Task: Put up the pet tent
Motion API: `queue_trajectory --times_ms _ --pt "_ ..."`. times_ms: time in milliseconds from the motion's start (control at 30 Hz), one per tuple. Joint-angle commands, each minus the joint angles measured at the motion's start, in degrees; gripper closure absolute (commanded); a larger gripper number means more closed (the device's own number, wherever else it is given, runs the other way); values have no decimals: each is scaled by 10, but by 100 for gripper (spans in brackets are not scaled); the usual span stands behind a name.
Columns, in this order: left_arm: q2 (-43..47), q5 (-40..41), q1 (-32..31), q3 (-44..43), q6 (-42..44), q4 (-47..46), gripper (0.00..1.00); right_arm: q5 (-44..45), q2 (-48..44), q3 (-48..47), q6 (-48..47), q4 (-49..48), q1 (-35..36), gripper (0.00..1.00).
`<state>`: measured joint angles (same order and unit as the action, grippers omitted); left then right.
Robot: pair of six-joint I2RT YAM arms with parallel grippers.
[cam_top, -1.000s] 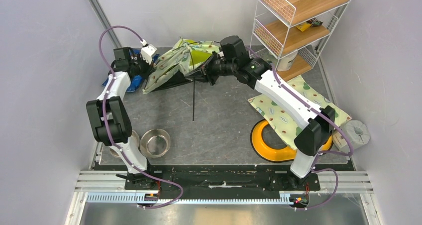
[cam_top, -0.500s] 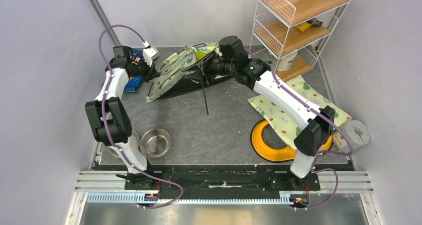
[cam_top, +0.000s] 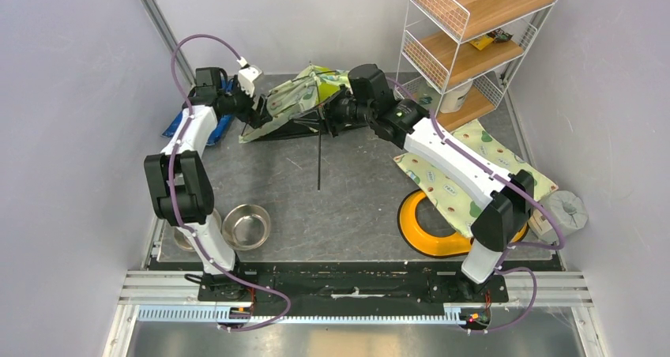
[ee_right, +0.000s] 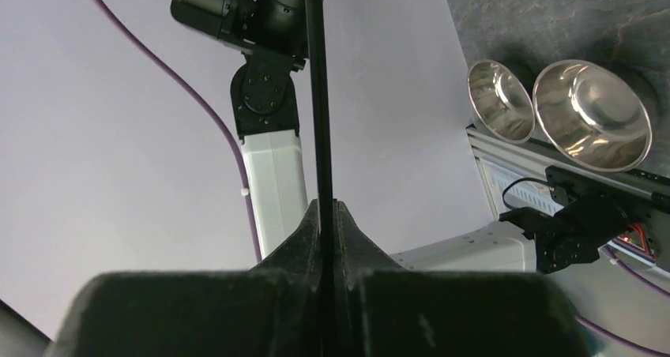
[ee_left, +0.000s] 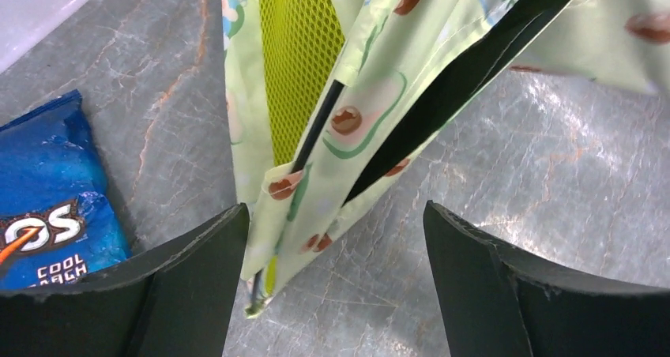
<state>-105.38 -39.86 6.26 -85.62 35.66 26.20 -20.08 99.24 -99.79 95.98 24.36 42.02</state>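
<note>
The pet tent [cam_top: 296, 96] lies collapsed at the back of the table, pale-green avocado print with lime mesh lining [ee_left: 299, 49]. My left gripper [cam_top: 258, 114] is at its left corner and stands open. That fabric corner [ee_left: 288, 207] hangs between the fingers, close to the left finger [ee_left: 197, 270], with nothing pinching it. My right gripper [cam_top: 330, 110] is at the tent's middle. It is shut on a thin black tent pole [ee_right: 318, 96], clamped at the fingertips of the right gripper [ee_right: 326, 207]. The pole [cam_top: 319, 155] slopes down toward the near side.
A blue chips bag [cam_top: 175, 125] lies left of the tent. Two steel bowls [cam_top: 246, 226] sit near the left arm's base. A matching print mat [cam_top: 474, 163] lies over a yellow ring [cam_top: 423, 234] at the right. A wire shelf [cam_top: 474, 33] stands at the back right.
My left gripper has opened and let go of the tent's corner after moving right. The right gripper briefly loosened, then shut again on the pole, whose free end swung.
</note>
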Motion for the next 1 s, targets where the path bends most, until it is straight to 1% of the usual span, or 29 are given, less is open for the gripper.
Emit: queue_trajectory --times_ms 0,200,267,333,400,467,533,567,600,667,700,833,933,967 --pt "28 56 -2 -31 -119 -74 12 69 -10 13 22 11 2 100" --pt "90 24 -2 -16 -143 -77 11 67 20 7 25 -6 1 100" --pt "117 26 -2 -4 -148 -79 11 66 26 11 31 -6 1 100" --pt "145 45 -2 9 -168 -90 10 68 32 7 32 -7 -2 100" --pt "178 101 -3 27 -226 -125 10 70 42 1 31 -7 -6 100" --pt "225 161 -2 65 -312 -192 10 69 55 -12 21 -6 -12 100" --pt "279 167 -2 112 -392 -257 10 68 70 -27 -3 -4 -17 100" --pt "293 165 -2 123 -428 -284 10 66 78 -38 -23 0 -20 100" --pt "302 153 -2 122 -458 -280 9 60 88 -48 -41 6 -24 100" --pt "309 115 -2 105 -480 -240 10 43 104 -58 -78 12 -30 100" --pt "315 107 -2 106 -507 -241 9 35 112 -58 -94 12 -34 100" --pt "344 -7 -3 161 -659 -330 9 5 134 -54 -147 2 -40 100" --pt "361 -74 -11 221 -781 -407 10 -2 145 -53 -182 0 -41 100" --pt "364 -86 -18 240 -808 -443 10 0 145 -53 -192 1 -40 100"
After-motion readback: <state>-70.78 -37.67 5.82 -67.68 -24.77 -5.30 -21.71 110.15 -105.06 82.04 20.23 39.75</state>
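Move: My left hand, empty and wide open, has the black pole, where my right fingers grip it, about 16 cm back, 16 cm to its right and some 19 cm above. The tent's left corner lies about 8 cm below it and 5 cm left; the blue chip bag roughly 10 cm ahead, 13 cm left and 13 cm below. From my right hand, the tent's top is about 23 cm ahead, straight on, and some 11 cm below. I lift my open left hand some 22 cm away from the tent's left corner, drawing it back about 8 cm and then swinging right towards the gripped pole; it rolls left side down some 40 degrees until the fingers point level. My right hand keeps its pinch on the pole and carries it about 5 cm forward and 5 cm down, tipping slightly up. ##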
